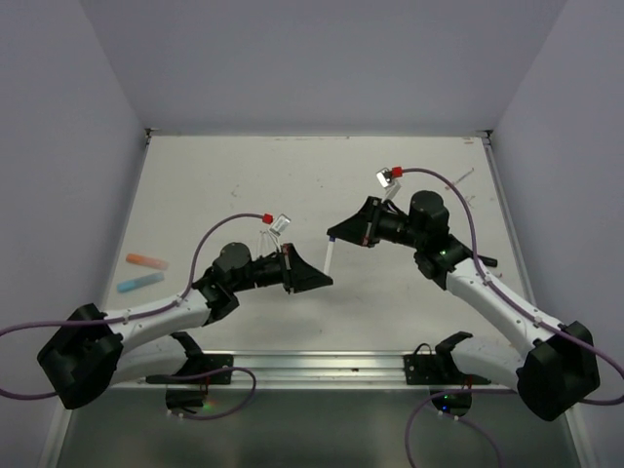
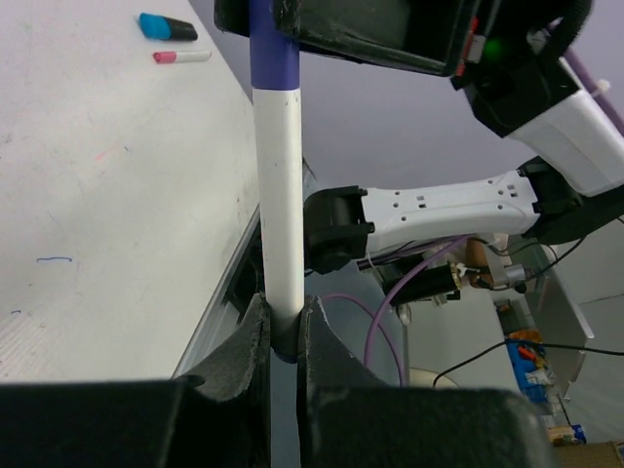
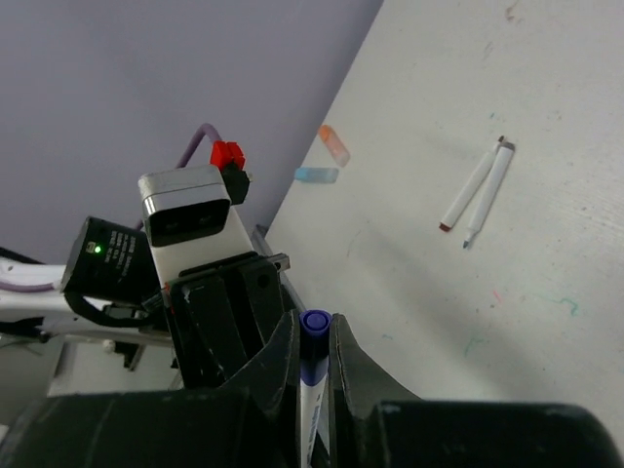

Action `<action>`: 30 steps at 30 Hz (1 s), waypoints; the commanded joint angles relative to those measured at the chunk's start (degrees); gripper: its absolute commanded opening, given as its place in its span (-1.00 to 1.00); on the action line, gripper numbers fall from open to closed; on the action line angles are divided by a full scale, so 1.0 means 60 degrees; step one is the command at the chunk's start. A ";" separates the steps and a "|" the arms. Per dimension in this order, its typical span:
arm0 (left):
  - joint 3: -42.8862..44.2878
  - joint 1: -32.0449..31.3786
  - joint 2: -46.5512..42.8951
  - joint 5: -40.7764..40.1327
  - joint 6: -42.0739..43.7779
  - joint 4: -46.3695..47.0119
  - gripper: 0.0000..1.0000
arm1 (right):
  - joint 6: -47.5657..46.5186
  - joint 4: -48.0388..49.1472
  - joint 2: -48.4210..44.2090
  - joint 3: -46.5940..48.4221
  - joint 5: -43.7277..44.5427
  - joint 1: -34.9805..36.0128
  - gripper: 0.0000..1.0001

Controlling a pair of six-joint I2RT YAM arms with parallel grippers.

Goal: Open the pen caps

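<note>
A thin white pen (image 1: pixel 330 255) hangs in the air between my two grippers above the middle of the table. In the left wrist view my left gripper (image 2: pixel 284 304) is shut on the bottom end of the white barrel (image 2: pixel 281 195). The barrel's purple pen cap (image 2: pixel 273 49) goes up into the right gripper's black fingers. In the right wrist view my right gripper (image 3: pixel 313 318) is shut on that purple cap (image 3: pixel 314 326), whose round end shows between the fingertips. In the top view the left gripper (image 1: pixel 317 279) and right gripper (image 1: pixel 336 234) face each other.
An orange marker (image 1: pixel 146 260) and a pale blue marker (image 1: pixel 140 283) lie at the table's left edge. Two thin white pens (image 3: pixel 478 190) lie side by side on the table. A blue-capped black marker (image 2: pixel 168 26) and a small pink-ended pen (image 2: pixel 180 58) lie farther off.
</note>
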 commanded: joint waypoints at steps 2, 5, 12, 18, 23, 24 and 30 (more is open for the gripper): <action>-0.0445 0.0045 -0.1030 0.1717 -0.0110 0.0890 -1.00 | 0.0503 0.2136 -0.0282 -0.0189 -0.1196 -0.1276 -1.00; -0.0605 0.0045 -0.1412 0.1659 -0.0066 0.0654 -1.00 | 0.1626 0.3291 -0.0006 -0.0350 -0.1476 -0.1994 -1.00; -0.1221 0.0016 -0.1398 0.1644 -0.0505 0.1474 -1.00 | 0.2526 0.5024 0.0450 -0.0454 -0.0046 -0.2290 -1.00; -0.1046 -0.0028 -0.1398 0.1658 -0.0301 0.1137 -1.00 | 0.1911 0.4191 0.0699 -0.0044 0.1364 -0.2290 -1.00; -0.1265 -0.0043 -0.1413 0.1586 -0.0315 0.1181 -1.00 | 0.1618 0.3544 0.0963 0.0177 0.2651 -0.2276 -1.00; -0.1309 -0.0043 -0.1413 0.1570 -0.0315 0.1195 -1.00 | 0.1588 0.3500 0.0992 0.0162 0.2756 -0.2290 -1.00; -0.1529 -0.0043 -0.1529 0.1249 -0.0009 0.0685 -1.00 | 0.1340 0.2888 0.1183 0.0118 0.3546 -0.2290 -1.00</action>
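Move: The left fingers already grip the plain end of the white pen; its blue cap is some 9 cm ahead of that hand and 5 cm higher, about level sideways. The right fingers already hold the cap; the pen's body centres roughly 5 cm back from them and 3 cm lower. On the table 25 cm below, the two removed caps lie about 13 cm ahead of the right hand and 5 cm right. The two uncapped pens lie about 17 cm ahead of the left hand, 15 cm left and 20 cm below. Keeping the blue cap pinched while the left fingers hold the pen body, the right hand works against it: both rise about 3 cm, tilt, then ease forward as the right hand sinks. At the end they jerk apart, the right hand shooting some 5 cm forward and 3 cm right with a clockwise turn, the left springing back about 3 cm and down. ##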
